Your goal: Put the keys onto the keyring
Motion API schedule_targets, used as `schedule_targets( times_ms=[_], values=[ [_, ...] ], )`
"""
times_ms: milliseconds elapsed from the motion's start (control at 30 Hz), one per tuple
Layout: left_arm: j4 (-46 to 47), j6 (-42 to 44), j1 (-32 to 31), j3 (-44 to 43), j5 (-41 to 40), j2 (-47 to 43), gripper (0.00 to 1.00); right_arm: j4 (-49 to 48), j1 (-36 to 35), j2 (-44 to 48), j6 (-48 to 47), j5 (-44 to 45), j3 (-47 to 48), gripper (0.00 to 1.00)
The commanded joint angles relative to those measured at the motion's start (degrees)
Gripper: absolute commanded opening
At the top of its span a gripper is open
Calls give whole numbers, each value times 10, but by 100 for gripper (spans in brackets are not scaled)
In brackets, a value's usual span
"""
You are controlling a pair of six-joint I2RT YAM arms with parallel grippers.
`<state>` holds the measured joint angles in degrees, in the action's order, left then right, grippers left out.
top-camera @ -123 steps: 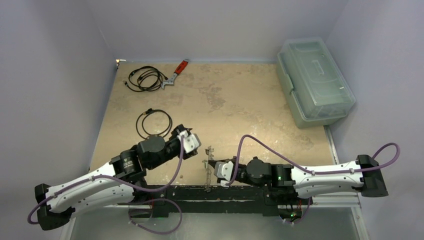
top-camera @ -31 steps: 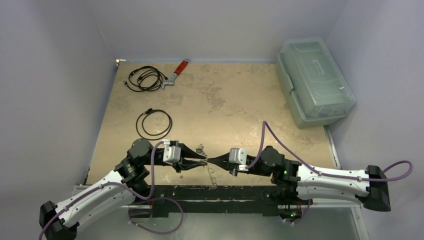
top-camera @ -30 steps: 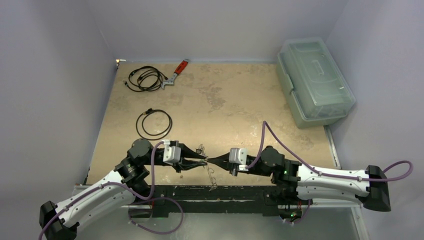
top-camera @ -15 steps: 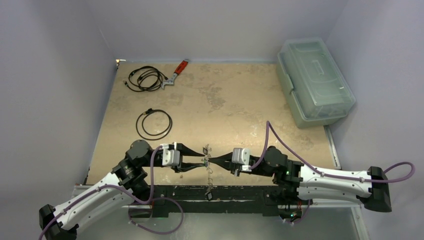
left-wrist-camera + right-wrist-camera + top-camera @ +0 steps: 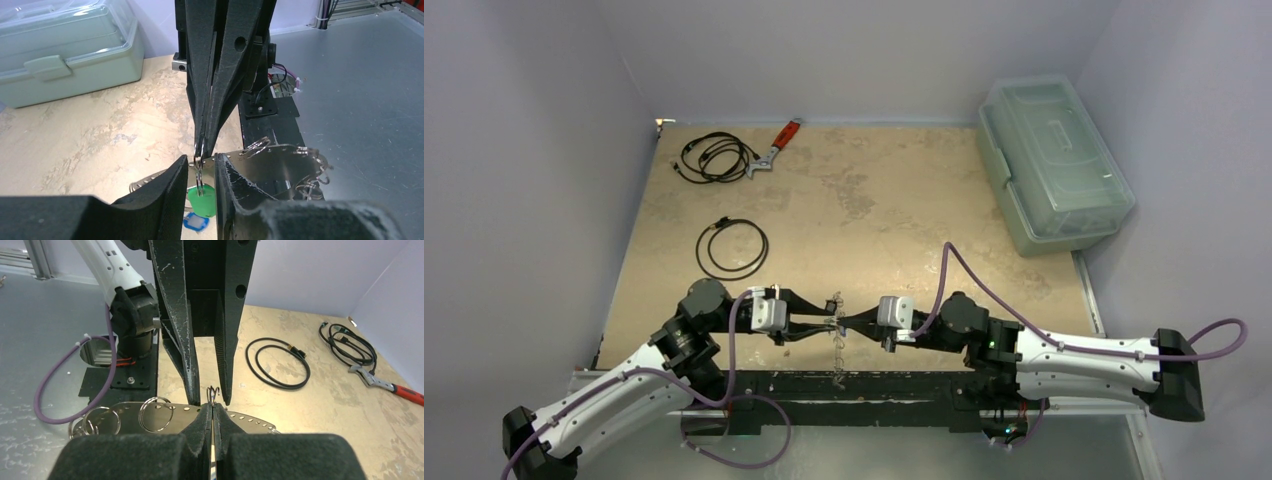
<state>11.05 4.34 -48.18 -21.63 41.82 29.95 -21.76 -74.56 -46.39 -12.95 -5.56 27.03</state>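
My two grippers meet tip to tip just above the table's near edge. The right gripper (image 5: pixel 845 322) (image 5: pixel 213 407) is shut on a small split ring (image 5: pixel 212 391) (image 5: pixel 198 172). From that ring hangs a key with a green tag (image 5: pixel 202 199), and a blue-tagged key (image 5: pixel 196 221) shows just below it. My left gripper (image 5: pixel 829 322) (image 5: pixel 201 167) is open, one finger on each side of the split ring with a gap on both sides. The keyring (image 5: pixel 280 162) (image 5: pixel 125 412), a thin grey perforated band carrying small rings, hangs under the fingertips (image 5: pixel 838 345).
A pale green lidded box (image 5: pixel 1052 165) stands at the back right. A red-handled wrench (image 5: pixel 776 147) and a coiled black cable (image 5: pixel 716 157) lie at the back left. Another cable coil (image 5: pixel 733 248) lies just beyond the left arm. The black base rail (image 5: pixel 854 385) runs right below the grippers.
Over four seconds both arms swung round until their tips faced each other. In the last second the left jaws widened and then narrowed a little. The right gripper stayed shut.
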Motion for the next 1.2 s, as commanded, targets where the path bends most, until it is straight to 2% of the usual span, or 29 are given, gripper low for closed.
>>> schedule_targets(
  times_ms=[0, 267, 500, 700, 833, 900, 1033, 1167],
  values=[
    [6, 12, -3, -17, 14, 4, 22, -35, 0, 8, -5, 2, 32, 0],
    [7, 7, -3, -18, 17, 18, 18, -45, 0, 17, -4, 2, 25, 0],
    [8, 10, -3, -18, 21, 16, 0, -47, 0, 13, -2, -7, 26, 0],
    [-3, 25, -3, -25, 29, 8, 0, -49, 0, 11, -1, -27, 26, 0],
    [-48, 60, -2, -44, 12, -4, 0, -50, 0, 10, -1, -28, 27, 0],
    [-71, 83, -2, -53, 1, -11, 0, -50, 0, 10, -1, -26, 27, 3],
    [-96, 105, 2, -64, -17, -17, 0, -48, 0, 6, 0, -16, 30, 18],
    [-110, 117, 4, -75, -22, -14, 0, -45, 0, -2, 1, -4, 33, 23]
  ],
)
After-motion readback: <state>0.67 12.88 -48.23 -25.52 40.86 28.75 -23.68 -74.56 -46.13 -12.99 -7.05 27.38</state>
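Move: The small wire ring in the right fingertips is the left hand's aim: about 1 cm to its right, level in height and not ahead or back, between its parted fingers. The ring sits right at the right hand's own point. From the left hand, the green tag hangs some 2 cm below and 1 cm to the right; the curved keyring plate's middle lies roughly 3 cm back, 1 cm right and 3 cm down. Sinking barely half a centimetre, the left hand shuts its fingers and pinches the wire ring while the right still grips it nearly motionless. Then the right fingers part a little, let go of the ring and rise about 1 cm, as the left, keeping its pinch, draws about 1 cm left away from them and turns some 5 degrees. ##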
